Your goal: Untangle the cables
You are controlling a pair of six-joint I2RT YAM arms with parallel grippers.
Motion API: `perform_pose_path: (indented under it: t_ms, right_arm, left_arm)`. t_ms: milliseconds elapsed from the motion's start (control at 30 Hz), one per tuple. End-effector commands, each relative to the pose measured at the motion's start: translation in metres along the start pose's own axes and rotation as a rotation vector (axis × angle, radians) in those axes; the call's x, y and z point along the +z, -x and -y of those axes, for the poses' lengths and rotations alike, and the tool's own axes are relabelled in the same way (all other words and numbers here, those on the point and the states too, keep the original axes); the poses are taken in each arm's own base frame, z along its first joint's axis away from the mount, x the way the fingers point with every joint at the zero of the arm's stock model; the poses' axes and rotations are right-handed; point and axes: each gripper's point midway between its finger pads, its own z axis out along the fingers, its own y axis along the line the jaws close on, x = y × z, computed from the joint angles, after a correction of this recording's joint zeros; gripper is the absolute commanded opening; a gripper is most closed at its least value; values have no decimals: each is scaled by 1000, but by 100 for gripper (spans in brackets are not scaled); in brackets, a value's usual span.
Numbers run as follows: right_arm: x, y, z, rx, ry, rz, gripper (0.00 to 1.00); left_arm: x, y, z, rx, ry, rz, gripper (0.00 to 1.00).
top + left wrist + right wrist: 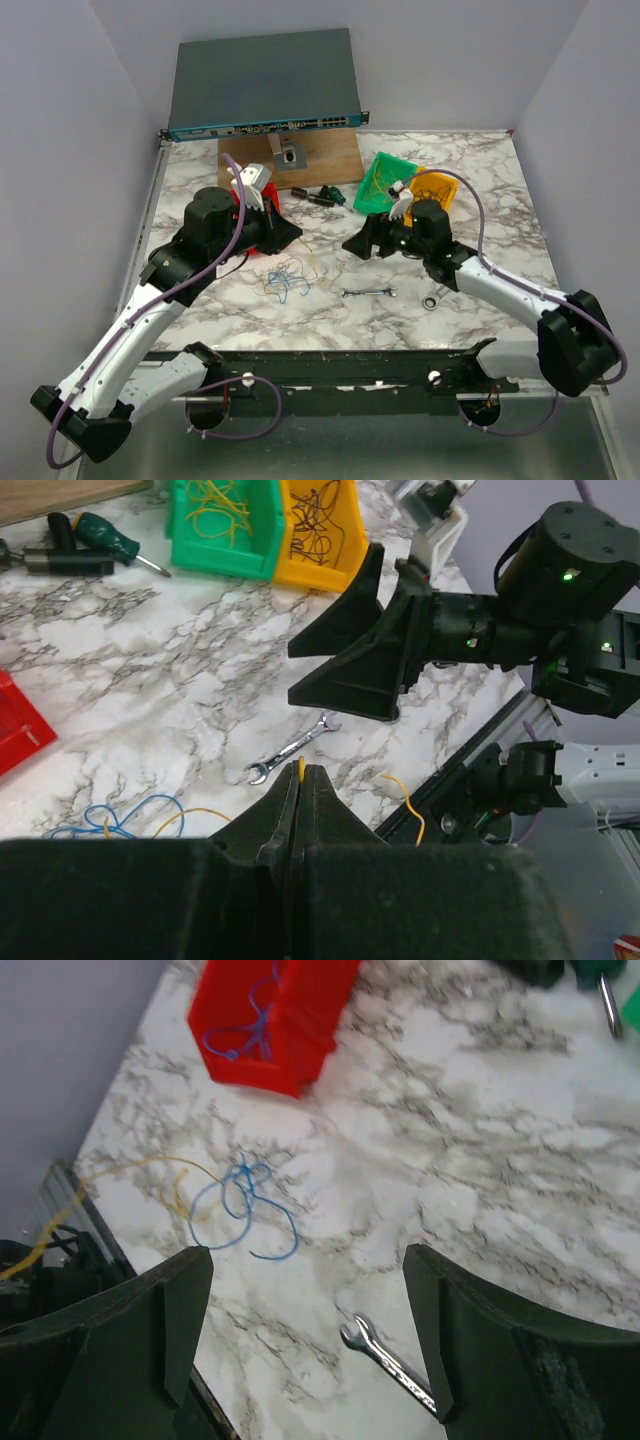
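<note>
The cables [285, 278] lie as a small loose tangle of blue and yellow-orange strands on the marble between the arms. My left gripper [296, 236] hovers above and behind them. In the left wrist view this gripper [300, 772] is shut on a thin yellow cable whose tip pokes out between its fingertips. Another yellow strand [406, 802] curls off to the right, and blue loops [120, 815] lie at the lower left. My right gripper [310, 1295] is open and holds nothing. It sits above bare marble with the blue cable [245, 1205] ahead on the left.
A silver wrench [368, 293] lies to the right of the cables, with a small metal ring [432, 300] to its right. A red bin [255, 205], a green bin [385, 183] and a yellow bin [437, 188] stand behind. Screwdrivers [325, 196], a wooden board [290, 155] and a network switch [262, 85] are further back.
</note>
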Motion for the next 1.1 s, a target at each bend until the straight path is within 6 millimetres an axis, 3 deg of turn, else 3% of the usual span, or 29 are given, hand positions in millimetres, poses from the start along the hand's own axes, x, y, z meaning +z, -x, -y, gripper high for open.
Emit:
perform_pose_path:
  t_ms: [0,167,300,567,833,900,967,1033,1067]
  right_arm:
    - [-28,58,-51,-131,170,218,86]
    - [-60,75,-74,-184,216,289,87]
    - [-78,63,-109,-240,406,247,87]
    - [-71,45,-131,-202,553,114,84]
    - [-65,22,-167,-207,680,36,80]
    - [-61,15,-170,-207,681,12,74]
    - [-56,9,-169,-212,657,-6,61]
    - [-52,7,-165,-212,631,-12,44]
    - [-50,7,-162,-207,611,-12,31]
  left_arm:
    - [10,8,25,36,-87,-22,0]
    - [29,4,25,87,-76,-46,0]
    - [37,2,27,110,-93,-26,0]
    - [45,-2,38,145,-137,-29,0]
    - [53,-9,37,154,-132,-45,0]
    - [54,-9,36,154,-127,-43,0]
    - [54,-9,36,154,-124,-38,0]
    - [54,-8,35,154,-120,-36,0]
    - [54,-8,35,154,-120,-36,0]
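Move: Behind and to the left of the right hand, the yellow cable hangs pinched in the left fingers; the part to grasp lies about 11 cm back, 13 cm left and 12 cm above the right hand, and some 5 cm below and 3 cm back from the left hand, level sideways. From the right hand, the blue cable lies 17 cm left, 5 cm back, and the small wrench 4 cm right, 8 cm back, both about 13 cm below. Rising first, about 13 cm, the open right hand then swings back some 11 cm and left 7 cm, turning roughly 30 degrees counter-clockwise towards the yellow strand below the left fingertips, and starts closing around it, to about half open. The left hand, keeping its pinch on the yellow cable, carries it some 6 cm right to meet it. ##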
